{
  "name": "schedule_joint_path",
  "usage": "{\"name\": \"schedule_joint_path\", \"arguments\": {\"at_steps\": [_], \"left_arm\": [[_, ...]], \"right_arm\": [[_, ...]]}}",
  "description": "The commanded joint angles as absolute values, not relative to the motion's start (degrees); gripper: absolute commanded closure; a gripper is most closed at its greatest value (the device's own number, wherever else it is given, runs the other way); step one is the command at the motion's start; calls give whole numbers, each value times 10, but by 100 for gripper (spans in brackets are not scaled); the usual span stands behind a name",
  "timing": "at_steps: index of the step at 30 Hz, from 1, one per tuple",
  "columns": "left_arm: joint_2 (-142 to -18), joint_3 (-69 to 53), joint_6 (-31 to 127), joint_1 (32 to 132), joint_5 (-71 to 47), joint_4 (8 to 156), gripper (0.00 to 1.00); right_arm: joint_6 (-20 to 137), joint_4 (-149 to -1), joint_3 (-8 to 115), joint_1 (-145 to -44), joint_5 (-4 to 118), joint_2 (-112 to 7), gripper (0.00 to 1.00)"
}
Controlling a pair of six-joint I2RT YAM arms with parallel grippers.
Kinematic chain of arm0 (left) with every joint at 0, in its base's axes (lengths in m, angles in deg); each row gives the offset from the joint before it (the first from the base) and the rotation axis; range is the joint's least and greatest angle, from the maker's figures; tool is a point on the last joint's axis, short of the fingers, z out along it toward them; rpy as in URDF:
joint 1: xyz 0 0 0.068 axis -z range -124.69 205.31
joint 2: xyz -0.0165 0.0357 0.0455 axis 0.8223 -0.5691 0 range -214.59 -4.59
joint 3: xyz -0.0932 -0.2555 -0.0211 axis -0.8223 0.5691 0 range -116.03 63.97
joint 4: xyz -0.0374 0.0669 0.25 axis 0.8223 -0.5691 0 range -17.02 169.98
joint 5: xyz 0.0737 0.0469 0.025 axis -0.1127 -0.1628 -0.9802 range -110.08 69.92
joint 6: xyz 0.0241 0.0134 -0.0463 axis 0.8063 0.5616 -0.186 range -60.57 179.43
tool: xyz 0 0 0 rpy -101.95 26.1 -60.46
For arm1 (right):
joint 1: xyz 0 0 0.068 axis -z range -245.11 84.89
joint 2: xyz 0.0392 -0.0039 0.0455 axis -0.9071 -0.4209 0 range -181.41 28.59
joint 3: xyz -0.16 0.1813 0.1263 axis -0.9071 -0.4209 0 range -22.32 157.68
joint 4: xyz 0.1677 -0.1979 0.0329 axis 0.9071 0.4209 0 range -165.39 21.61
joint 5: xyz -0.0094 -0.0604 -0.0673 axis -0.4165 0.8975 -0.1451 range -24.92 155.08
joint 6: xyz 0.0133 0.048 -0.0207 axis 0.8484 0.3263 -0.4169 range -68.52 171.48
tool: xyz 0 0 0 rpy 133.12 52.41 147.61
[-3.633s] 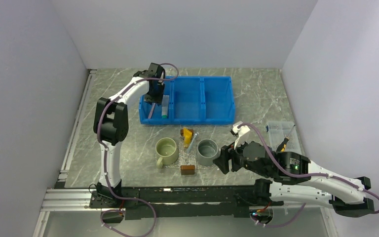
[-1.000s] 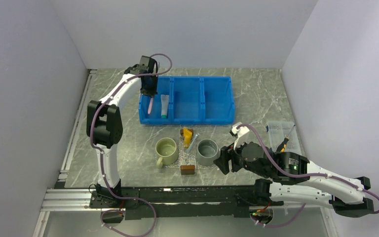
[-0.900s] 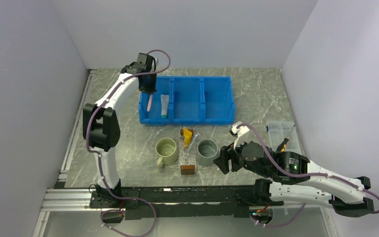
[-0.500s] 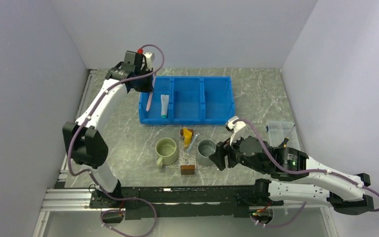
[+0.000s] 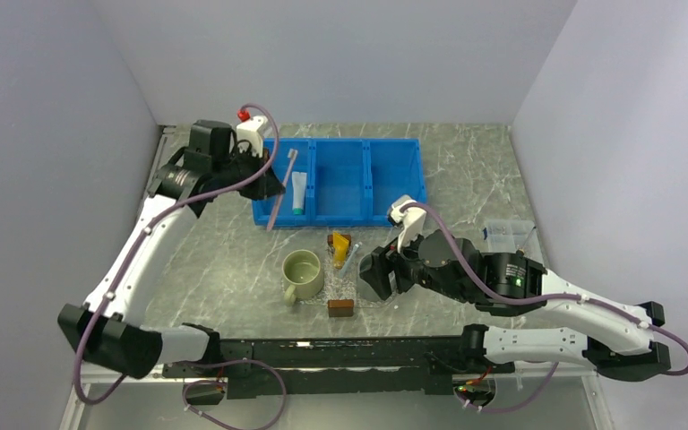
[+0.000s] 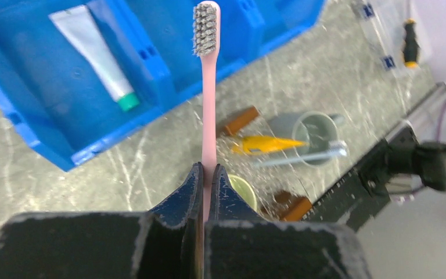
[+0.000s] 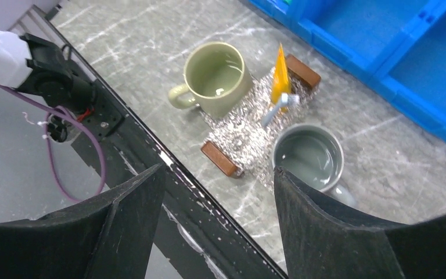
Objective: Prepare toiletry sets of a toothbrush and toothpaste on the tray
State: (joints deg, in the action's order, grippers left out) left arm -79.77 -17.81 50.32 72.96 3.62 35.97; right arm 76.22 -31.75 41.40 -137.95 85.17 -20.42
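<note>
My left gripper (image 5: pixel 270 182) is shut on the pinkish toothbrush (image 5: pixel 281 190) and holds it in the air over the blue bin's left front edge. In the left wrist view its bristle end (image 6: pixel 207 23) points away from the jaws. The white toothpaste with a teal cap (image 5: pixel 298 193) lies in the bin's left compartment. The yellow-orange toothpaste (image 7: pixel 280 81) and the pale blue-white toothbrush (image 7: pixel 276 108) lie on the glittery clear tray (image 7: pixel 241 132). My right gripper (image 5: pixel 378 273) is open and empty, hovering over the tray's right side.
The blue three-compartment bin (image 5: pixel 392 184) stands at the back. A green mug (image 5: pixel 303 273) and a grey mug (image 7: pixel 308 157) flank the tray. Brown blocks (image 7: pixel 302 71) (image 5: pixel 340 307) lie at its far and near ends. A clear box (image 5: pixel 506 235) is at the right.
My left gripper lifted the pinkish toothbrush out of the bin and swung it toward the front. My right arm moved left and now covers the grey mug in the top view.
</note>
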Motion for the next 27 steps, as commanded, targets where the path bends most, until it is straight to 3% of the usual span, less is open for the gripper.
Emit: {"name": "schedule_joint_path", "arguments": {"at_steps": [1, 5, 14, 27], "left_arm": [[-738, -130, 527, 740, 142, 362, 100], [-696, -94, 537, 760, 187, 353, 100], [-603, -8, 542, 802, 266, 360, 100], [-527, 38, 542, 873, 337, 383, 100]], "right_arm": [[717, -360, 475, -1369, 821, -234, 29], [687, -365, 518, -1326, 750, -276, 30], [659, -386, 565, -1169, 453, -321, 30], [666, -431, 563, -1114, 273, -356, 30]]}}
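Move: Behind and to the right of the left hand, which already holds the pink toothbrush, the open right gripper waits, about 20 cm back, 25 cm right and nearly level. From the right hand that toothbrush is some 20 cm ahead and 25 cm left. Below the right hand by roughly 24 cm stand the green mug, 15 cm ahead and 18 cm left, the grey mug, 15 cm straight ahead, and the yellow toothpaste, 20 cm ahead and 9 cm left. Drawing back about 20 cm at nearly constant height, with a slight drift right, the left hand carries the gripped toothbrush towards the right hand, turning some 35 degrees clockwise. The right hand comes to meet it, fingers still wide open: it rises and shifts left about 6 cm each, edging forward and then partly back, while turning counter-clockwise to face the left gripper. ##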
